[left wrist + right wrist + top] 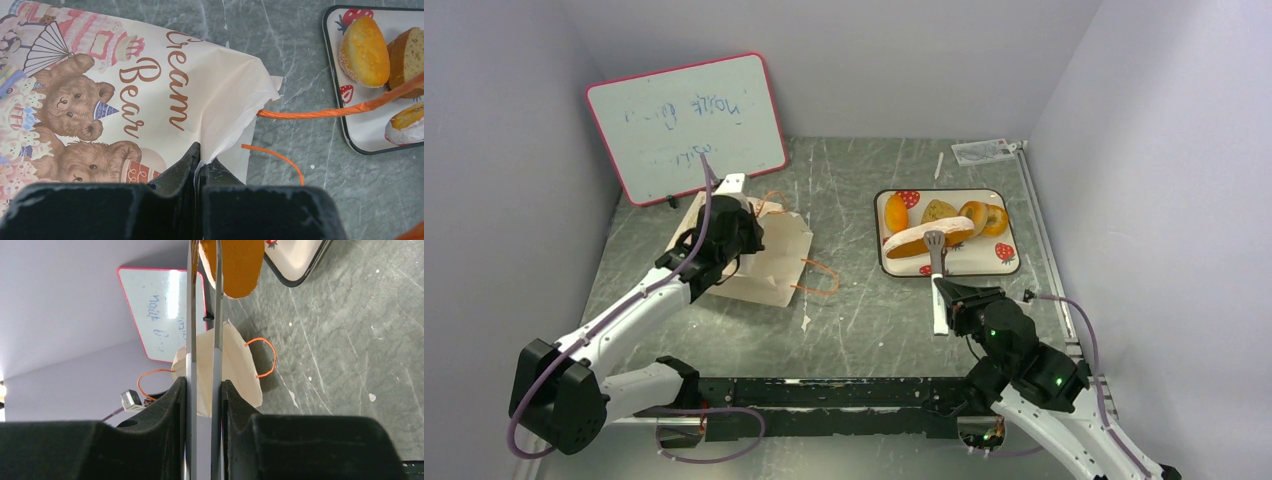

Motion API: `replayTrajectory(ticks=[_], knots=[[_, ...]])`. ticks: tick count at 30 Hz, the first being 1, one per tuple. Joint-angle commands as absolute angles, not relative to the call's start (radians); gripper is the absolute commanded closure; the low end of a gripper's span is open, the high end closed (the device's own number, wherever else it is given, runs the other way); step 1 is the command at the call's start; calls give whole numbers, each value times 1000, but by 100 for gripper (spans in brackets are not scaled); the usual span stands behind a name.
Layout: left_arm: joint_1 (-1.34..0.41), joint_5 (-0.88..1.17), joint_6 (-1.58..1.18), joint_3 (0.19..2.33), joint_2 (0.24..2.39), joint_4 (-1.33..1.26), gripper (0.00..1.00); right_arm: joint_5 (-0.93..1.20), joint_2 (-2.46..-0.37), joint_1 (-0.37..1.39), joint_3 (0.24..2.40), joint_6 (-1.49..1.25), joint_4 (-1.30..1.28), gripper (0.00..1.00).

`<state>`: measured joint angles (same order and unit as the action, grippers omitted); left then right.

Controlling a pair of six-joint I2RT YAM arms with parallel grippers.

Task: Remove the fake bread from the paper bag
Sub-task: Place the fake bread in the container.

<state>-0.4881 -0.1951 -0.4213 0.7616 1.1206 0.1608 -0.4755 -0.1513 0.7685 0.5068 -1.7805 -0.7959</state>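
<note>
The paper bag [769,255] lies on its side at the left, its upper edge lifted, its bear print [75,110] facing up and its orange cord handles [340,110] trailing toward the tray. My left gripper [200,152] is shut on the bag's edge near the mouth. My right gripper [204,382] is shut on grey tongs [937,262]. The tongs' tips pinch the baguette [919,242] at the tray's near side, and its orange-brown end [240,265] shows in the right wrist view. An oval roll [895,212], a loaf chunk [939,211] and two bagels [984,217] lie on the tray.
The white strawberry-printed tray [994,262] sits right of centre. A pink-framed whiteboard [686,125] leans at the back left, just behind the bag. A clear packet [984,150] and a white stick [939,165] lie at the back. Walls close in on both sides.
</note>
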Motion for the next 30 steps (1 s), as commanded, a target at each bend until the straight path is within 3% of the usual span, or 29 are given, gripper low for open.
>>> replayTrajectory(ticks=[1, 30], knots=[[-495, -151, -397, 809, 1135, 119, 93, -532, -150, 764, 496, -1853, -784, 100], [-495, -90, -323, 822, 1154, 71, 93, -535, -148, 762, 380, -1972, -740, 100]])
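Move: The container the bread is being taken to has its middle about 21 cm ahead of the right hand, 5 cm to its right and 17 cm below. In it, the orange bun lies some 26 cm ahead and 5 cm left of that hand; the bread slice 25 cm ahead and 3 cm right; and the nearer bread ring 25 cm ahead and 11 cm right. From the left hand, the container is about 40 cm to the right, 7 cm ahead and 14 cm below. Almost straight down, about 5 cm, the right hand sinks while still gripping the tongs with the long white-topped bread in their jaws, and its wrist tips roughly 5 to 10 degrees further down, lowering the bread towards the near left part of the container. The left fingers keep their pinch on the paper bag's edge, drifting under 2 cm each to the right, forward and up. ##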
